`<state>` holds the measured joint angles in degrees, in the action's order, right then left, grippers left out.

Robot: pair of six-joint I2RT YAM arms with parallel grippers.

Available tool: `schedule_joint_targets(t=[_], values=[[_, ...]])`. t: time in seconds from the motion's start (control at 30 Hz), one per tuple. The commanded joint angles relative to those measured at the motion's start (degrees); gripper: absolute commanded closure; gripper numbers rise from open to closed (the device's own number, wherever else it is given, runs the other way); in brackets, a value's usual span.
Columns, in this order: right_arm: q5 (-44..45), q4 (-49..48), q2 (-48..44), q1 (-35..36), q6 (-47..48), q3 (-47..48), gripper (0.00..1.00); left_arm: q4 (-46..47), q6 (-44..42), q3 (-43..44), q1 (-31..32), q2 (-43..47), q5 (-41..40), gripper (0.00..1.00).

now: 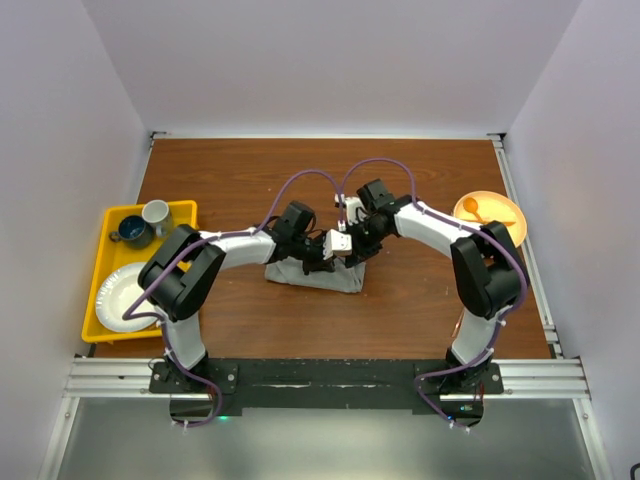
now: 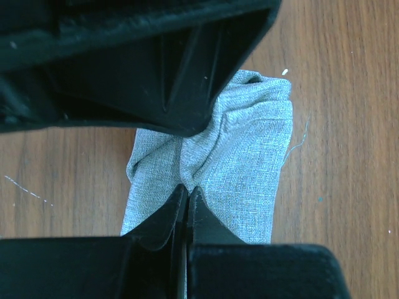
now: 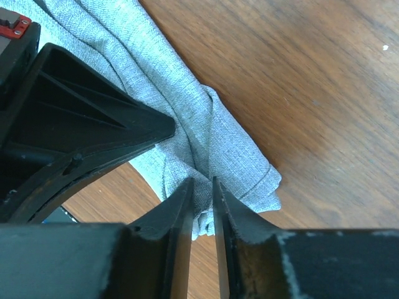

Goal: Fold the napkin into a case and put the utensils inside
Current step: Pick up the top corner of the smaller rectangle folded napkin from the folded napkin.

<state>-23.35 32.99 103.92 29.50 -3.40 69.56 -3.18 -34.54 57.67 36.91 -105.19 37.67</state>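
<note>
The napkin (image 1: 320,276) is a narrow, bunched grey strip on the wooden table, at the middle of the top view. My left gripper (image 1: 318,262) meets it from the left. In the left wrist view that gripper (image 2: 187,189) is shut, pinching a fold of the napkin (image 2: 249,156). From the right comes my right gripper (image 1: 352,258). Its jaws (image 3: 201,182) stand a little apart with a ridge of the napkin (image 3: 230,143) between them. The two grippers nearly touch over the cloth. An orange spoon is in view at the right.
A yellow tray (image 1: 100,255) at the left edge holds a white plate (image 1: 125,297), a dark mug (image 1: 131,231) and a grey cup (image 1: 156,213). At the right sits an orange plate (image 1: 505,228) with an orange spoon (image 1: 484,209). White walls enclose the table.
</note>
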Motion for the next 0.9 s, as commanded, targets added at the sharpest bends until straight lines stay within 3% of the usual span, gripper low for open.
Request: schedule_joint_targets(t=[0.0,0.17,0.47,0.87], values=[[2.17,0.93,0.67,1.35,-0.38,0.84,0.73,2.21,0.62,-0.89,0.19,2.44,-0.67,1.00],[6.73,0.76,1.55,2.14,-0.56,0.23,0.74,2.21,1.32,-0.98,0.27,2.44,-0.76,1.00],[11.75,0.50,1.29,2.41,-0.47,0.75,1.00,1.95,2.11,-1.42,0.27,2.97,-0.67,1.00],[11.84,0.05,-4.16,2.32,-1.08,2.16,1.00,1.07,1.06,-2.39,0.18,3.14,-0.58,1.00]])
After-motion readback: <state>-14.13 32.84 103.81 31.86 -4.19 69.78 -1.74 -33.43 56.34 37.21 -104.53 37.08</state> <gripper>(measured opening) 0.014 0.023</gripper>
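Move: The raised fold at the napkin's top right corner lies about 2 cm below the right fingertips and 1 cm to their right. The napkin's right edge is some 4 cm to the right of that hand, 1 cm back and 3 cm down, and the left fingertips are about 4 cm to its left. From the left hand, the fold lies about 5 cm to the right, roughly level. The napkin's fold at the top right corner is taken by the right hand: it sinks about 2 cm, its fingers tilting a few degrees steeper and shutting on the cloth low down, then rises a little over 1 cm and edges forward. The left hand keeps its closed pinch on the napkin alongside, practically still. ##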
